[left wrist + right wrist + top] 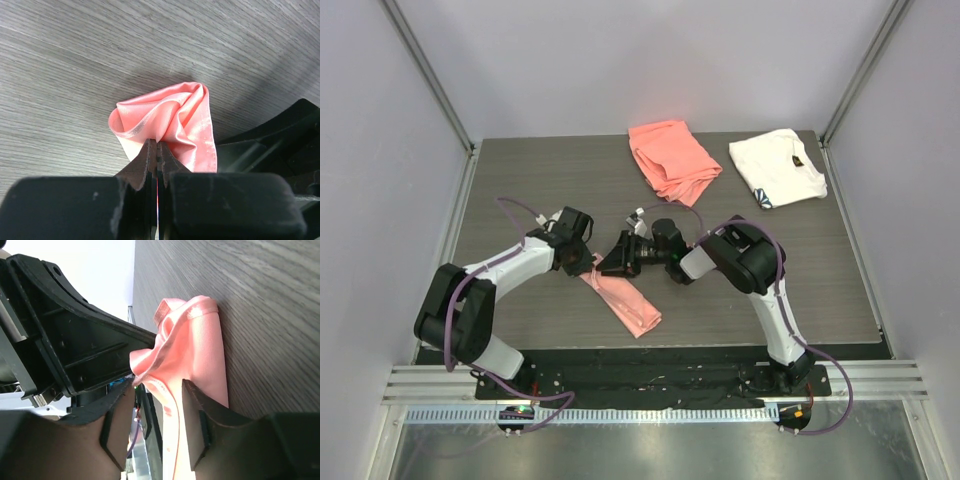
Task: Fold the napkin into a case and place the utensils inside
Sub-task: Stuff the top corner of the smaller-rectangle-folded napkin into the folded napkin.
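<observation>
The pale-pink napkin (pixel 628 303) lies as a narrow folded strip between the two arms. Its far end is lifted and bunched into an open loop (pixel 170 117). My left gripper (pixel 158 146) is shut on the cloth's edge at that end, and in the top view it (pixel 591 259) sits at the strip's upper end. My right gripper (pixel 158 385) faces it from the right (pixel 617 262). Its jaws stand apart, with a fold of the napkin (pixel 200 340) running between them, touching the right finger (pixel 197 410). The utensils are out of view.
A thicker coral-orange cloth (pixel 670 158) lies crumpled at the back centre of the grey table (pixel 530 180). A folded white cloth (pixel 777 167) with a dark mark lies at the back right. Walls and metal posts enclose the table.
</observation>
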Robot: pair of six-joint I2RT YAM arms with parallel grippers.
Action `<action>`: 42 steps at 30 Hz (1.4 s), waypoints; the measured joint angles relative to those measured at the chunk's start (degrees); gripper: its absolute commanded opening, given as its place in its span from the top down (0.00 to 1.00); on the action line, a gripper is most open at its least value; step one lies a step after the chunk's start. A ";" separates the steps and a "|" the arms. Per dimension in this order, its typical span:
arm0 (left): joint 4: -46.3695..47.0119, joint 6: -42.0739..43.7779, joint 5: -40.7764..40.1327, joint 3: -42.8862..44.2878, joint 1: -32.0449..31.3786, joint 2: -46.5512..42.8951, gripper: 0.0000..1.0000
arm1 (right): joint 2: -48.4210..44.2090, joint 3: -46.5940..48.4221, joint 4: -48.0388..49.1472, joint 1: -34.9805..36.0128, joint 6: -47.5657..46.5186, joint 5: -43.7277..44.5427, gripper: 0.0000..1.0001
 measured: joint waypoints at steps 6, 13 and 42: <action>0.09 -0.02 0.17 -0.02 0.07 0.00 1.00 | -0.96 0.13 -3.26 -0.02 -2.84 0.02 0.88; 0.11 -0.04 0.42 -0.02 0.07 0.00 1.00 | -0.72 4.22 -8.26 0.33 -5.92 0.46 0.99; -1.97 -1.57 0.37 -0.13 -0.50 -3.43 1.00 | 3.28 14.73 -24.02 3.74 -15.87 1.44 0.97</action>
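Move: The napkin's top corner stands crumpled between the hands, about 2 cm left of the right fingertips, 1 cm farther out and slightly lower; from the left hand it is roughly 2 cm ahead and 3 cm right. The folded napkin's middle lies some 6 cm back and 4 cm right of the right hand, 2 cm below it. The utensils are about 22 cm to its right, and the stacked coral cloth about 16 cm right and 26 cm farther out. The napkin's top corner is what the right hand works on: its half-open fingers shut, go forward and left some 3 cm, then press down and back about 3 cm while edging left, tips tilting down some 10 degrees, to end pinching the folds. The left keeps its pinch beside them, easing back 1 cm, then up nearly 2. ##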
